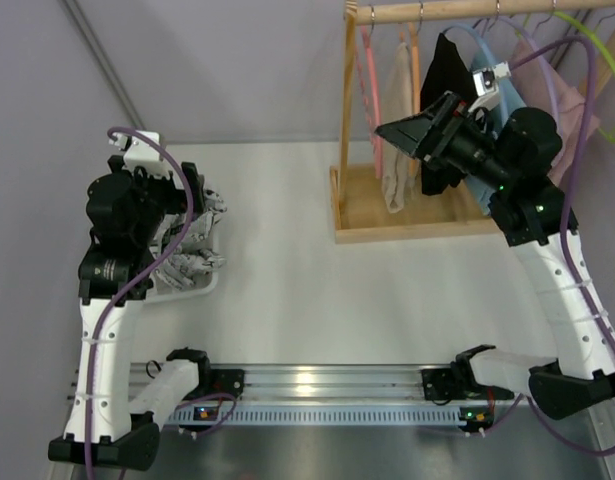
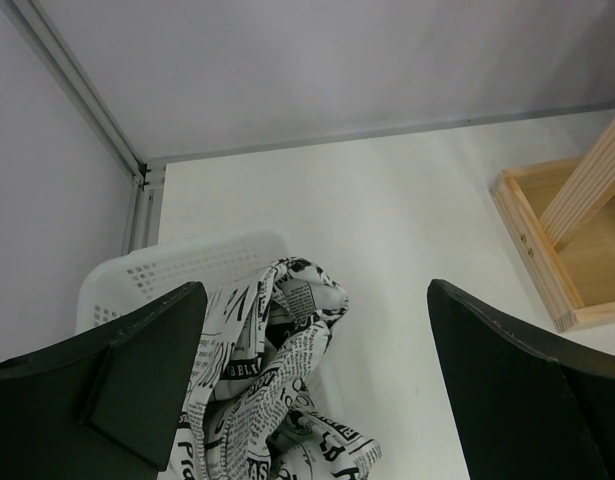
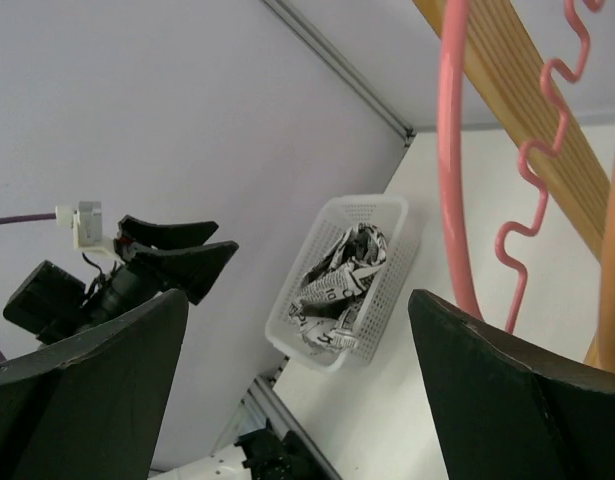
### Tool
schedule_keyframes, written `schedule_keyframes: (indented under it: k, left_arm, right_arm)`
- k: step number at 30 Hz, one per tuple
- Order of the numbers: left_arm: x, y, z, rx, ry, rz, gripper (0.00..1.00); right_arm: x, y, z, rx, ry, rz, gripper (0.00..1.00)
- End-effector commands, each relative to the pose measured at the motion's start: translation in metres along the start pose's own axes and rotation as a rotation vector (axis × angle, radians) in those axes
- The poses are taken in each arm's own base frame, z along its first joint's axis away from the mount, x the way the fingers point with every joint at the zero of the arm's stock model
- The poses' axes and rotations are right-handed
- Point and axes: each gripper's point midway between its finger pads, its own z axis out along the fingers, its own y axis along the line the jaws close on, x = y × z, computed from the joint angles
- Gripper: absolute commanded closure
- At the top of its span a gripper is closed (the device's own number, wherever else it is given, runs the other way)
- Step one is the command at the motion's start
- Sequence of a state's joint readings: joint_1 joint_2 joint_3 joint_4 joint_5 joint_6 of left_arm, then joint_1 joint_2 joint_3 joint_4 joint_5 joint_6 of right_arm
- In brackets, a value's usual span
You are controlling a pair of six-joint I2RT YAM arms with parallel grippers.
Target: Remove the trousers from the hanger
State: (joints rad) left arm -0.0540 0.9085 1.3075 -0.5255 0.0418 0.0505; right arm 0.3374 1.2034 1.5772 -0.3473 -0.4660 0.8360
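Note:
The newspaper-print trousers [image 2: 287, 340] lie crumpled in a white perforated basket [image 2: 167, 265] at the table's left; they also show from above [image 1: 187, 265] and in the right wrist view [image 3: 342, 280]. My left gripper [image 2: 315, 300] hangs open high above them, holding nothing; from above the left gripper [image 1: 192, 200] is over the basket [image 1: 202, 285]. A bare pink hanger [image 3: 452, 150] hangs on the rack, close beside the right finger of my right gripper [image 3: 297, 300]. The right gripper [image 1: 397, 133] is raised beside the pink hanger [image 1: 370, 75], open and empty.
A wooden rack with a tray base [image 1: 407, 215] stands at the back right. On it hang a beige cloth [image 1: 395, 120], a black garment [image 1: 442, 60] and a blue hanger [image 1: 487, 60]. An aluminium rail [image 1: 327, 385] runs along the near edge.

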Motion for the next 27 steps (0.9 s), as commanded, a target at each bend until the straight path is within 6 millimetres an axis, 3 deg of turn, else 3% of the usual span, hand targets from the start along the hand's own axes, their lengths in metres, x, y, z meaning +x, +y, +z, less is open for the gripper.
schedule_keyframes:
  k: [1,4,6,8,9,10,14,21,27]
  left_arm:
    - [-0.018,-0.003,-0.008,0.018,-0.06,-0.009,0.02]
    - [-0.016,-0.005,-0.005,0.025,-0.052,-0.023,0.02]
    - [-0.016,-0.007,-0.004,0.033,-0.051,-0.028,0.02]
    - [-0.017,-0.007,-0.003,0.035,-0.051,-0.032,0.02]
    - [-0.018,-0.007,-0.004,0.036,-0.052,-0.038,0.02]
    - [-0.018,-0.007,-0.004,0.036,-0.052,-0.038,0.02]
    - [-0.018,-0.008,-0.005,0.038,-0.055,-0.038,0.02]
    - [-0.012,-0.009,-0.008,0.045,-0.051,-0.027,0.02]
    - [-0.01,-0.008,-0.007,0.042,-0.047,-0.025,0.02]
  right_arm:
    - [-0.035,0.051,-0.039,-0.092,-0.153,-0.227,0.07]
    - [-0.056,0.065,-0.053,-0.088,-0.22,-0.26,0.08]
    - [-0.067,0.057,-0.056,-0.055,-0.244,-0.281,0.08]
    - [-0.075,0.041,-0.054,0.003,-0.247,-0.275,0.1]
    - [-0.083,0.017,-0.05,0.057,-0.235,-0.25,0.15]
    - [-0.083,0.017,-0.05,0.058,-0.235,-0.25,0.15]
    - [-0.101,-0.02,-0.046,0.116,-0.222,-0.226,0.19]
    - [-0.109,-0.025,-0.025,0.033,-0.203,-0.199,0.31]
    - [-0.121,-0.052,-0.007,0.072,-0.223,-0.168,0.33]
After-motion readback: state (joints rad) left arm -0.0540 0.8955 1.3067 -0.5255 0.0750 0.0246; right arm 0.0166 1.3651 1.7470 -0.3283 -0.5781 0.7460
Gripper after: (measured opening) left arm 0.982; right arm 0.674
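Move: The empty right hand's next grip, the orange hanger's near arm, lies about 8 cm ahead and 3 cm right, roughly level with it. The beige trousers hang from it, some 10 cm ahead, 3 cm right and 12 cm below the hand; the pink hanger is about 8 cm ahead and 5 cm left. From the idle left hand, the orange hanger is some 10 cm ahead, 49 cm right and 8 cm above. Right hand rises about 8 cm, swings right, then reaches 11 cm forward-down towards the orange hanger, fingers narrowing. ##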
